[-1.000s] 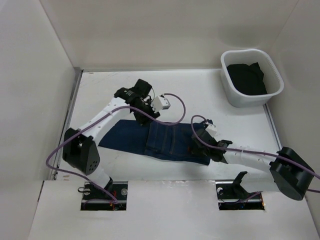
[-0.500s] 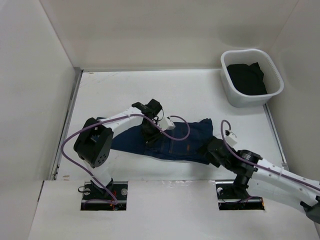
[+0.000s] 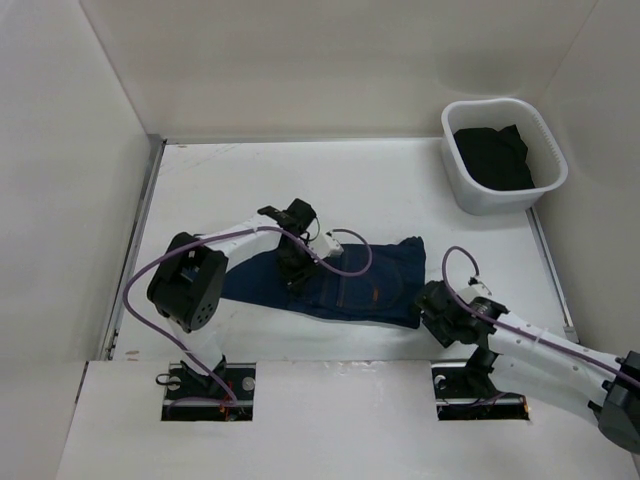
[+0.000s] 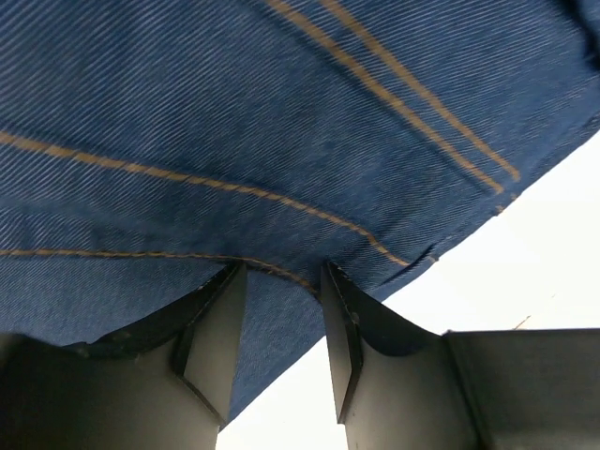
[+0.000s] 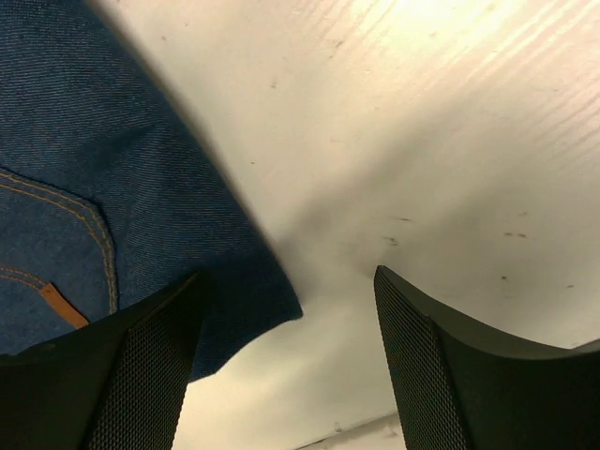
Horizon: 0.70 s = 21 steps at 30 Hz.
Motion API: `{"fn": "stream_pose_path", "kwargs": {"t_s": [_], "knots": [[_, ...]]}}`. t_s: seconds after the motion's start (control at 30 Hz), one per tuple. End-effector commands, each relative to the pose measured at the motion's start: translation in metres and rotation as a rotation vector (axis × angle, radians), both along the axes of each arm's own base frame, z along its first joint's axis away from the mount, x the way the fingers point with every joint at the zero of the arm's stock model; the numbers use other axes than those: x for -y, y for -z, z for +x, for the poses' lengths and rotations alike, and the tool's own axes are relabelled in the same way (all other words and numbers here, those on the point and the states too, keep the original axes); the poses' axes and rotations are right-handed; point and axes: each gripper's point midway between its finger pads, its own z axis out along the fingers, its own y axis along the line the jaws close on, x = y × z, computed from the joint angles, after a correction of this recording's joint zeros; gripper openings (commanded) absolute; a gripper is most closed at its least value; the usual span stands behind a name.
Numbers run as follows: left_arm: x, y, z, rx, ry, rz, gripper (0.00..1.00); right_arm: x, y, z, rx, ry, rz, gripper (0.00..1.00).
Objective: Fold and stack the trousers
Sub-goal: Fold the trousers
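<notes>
The trousers [image 3: 350, 285], dark blue denim with tan stitching, lie folded into a flat band in the middle of the table. My left gripper [image 3: 293, 268] is down on their left part. In the left wrist view it [image 4: 281, 272] is part open on a fold of the trousers [image 4: 281, 112], with denim filling the gap between its fingers. My right gripper [image 3: 432, 298] sits just off their near right corner. In the right wrist view it [image 5: 286, 275] stands open and empty over bare table, the corner of the trousers [image 5: 75, 169] lying by its left finger.
A white basket [image 3: 460, 180] stands at the back right with dark clothing [image 3: 492, 155] inside. White walls close the table on the left, back and right. Purple cables loop over both arms.
The left gripper swung down from the far side onto the trousers. The right gripper opened, let go of the right edge and drew back toward the near right.
</notes>
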Motion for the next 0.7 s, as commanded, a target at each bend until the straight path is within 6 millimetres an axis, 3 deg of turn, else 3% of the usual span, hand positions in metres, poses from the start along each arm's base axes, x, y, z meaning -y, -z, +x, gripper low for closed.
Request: {"fn": "stream_pose_path", "kwargs": {"t_s": [0.0,0.1,0.3,0.37,0.43,0.47,0.57,0.67], "knots": [[-0.006,-0.001,0.005,0.015,-0.007,-0.014,0.36,-0.024,-0.011,0.015,0.031,0.001,0.089,0.76],[-0.011,-0.003,0.011,0.022,-0.023,-0.017,0.36,-0.041,-0.009,0.017,0.041,0.008,0.185,0.73],[-0.02,-0.003,0.018,0.033,-0.032,-0.013,0.36,-0.041,0.01,0.004,-0.007,0.038,0.207,0.59],[-0.022,-0.002,0.019,0.034,-0.034,-0.011,0.36,-0.044,0.013,0.004,-0.016,0.031,0.215,0.39],[-0.024,-0.002,0.02,0.033,-0.04,-0.009,0.36,-0.044,0.01,0.005,-0.008,0.034,0.219,0.09],[-0.025,-0.002,0.021,0.035,-0.042,-0.01,0.36,-0.041,0.008,0.005,-0.003,0.034,0.217,0.02],[-0.027,-0.01,0.027,0.056,-0.061,-0.028,0.36,-0.026,-0.008,0.013,0.058,0.071,0.206,0.0],[-0.029,-0.03,0.04,0.104,-0.095,-0.068,0.4,0.0,-0.03,0.02,0.108,0.1,0.143,0.0]]}}
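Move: The trousers' near right corner lies about 3 cm left of the right hand, 1 cm ahead and 1 cm below it; the far right corner is some 20 cm ahead and 2 cm left, the brown pocket tag roughly 8 cm ahead and 12 cm left. The left hand has its fingertips on the fold edge about 1 cm below its hand point, with the leg end some 16 cm to its left and 2 cm back. Right hand goes 3 cm left, pinches the near corner; left, pressing the fold, drags about 4 cm left-forward. ##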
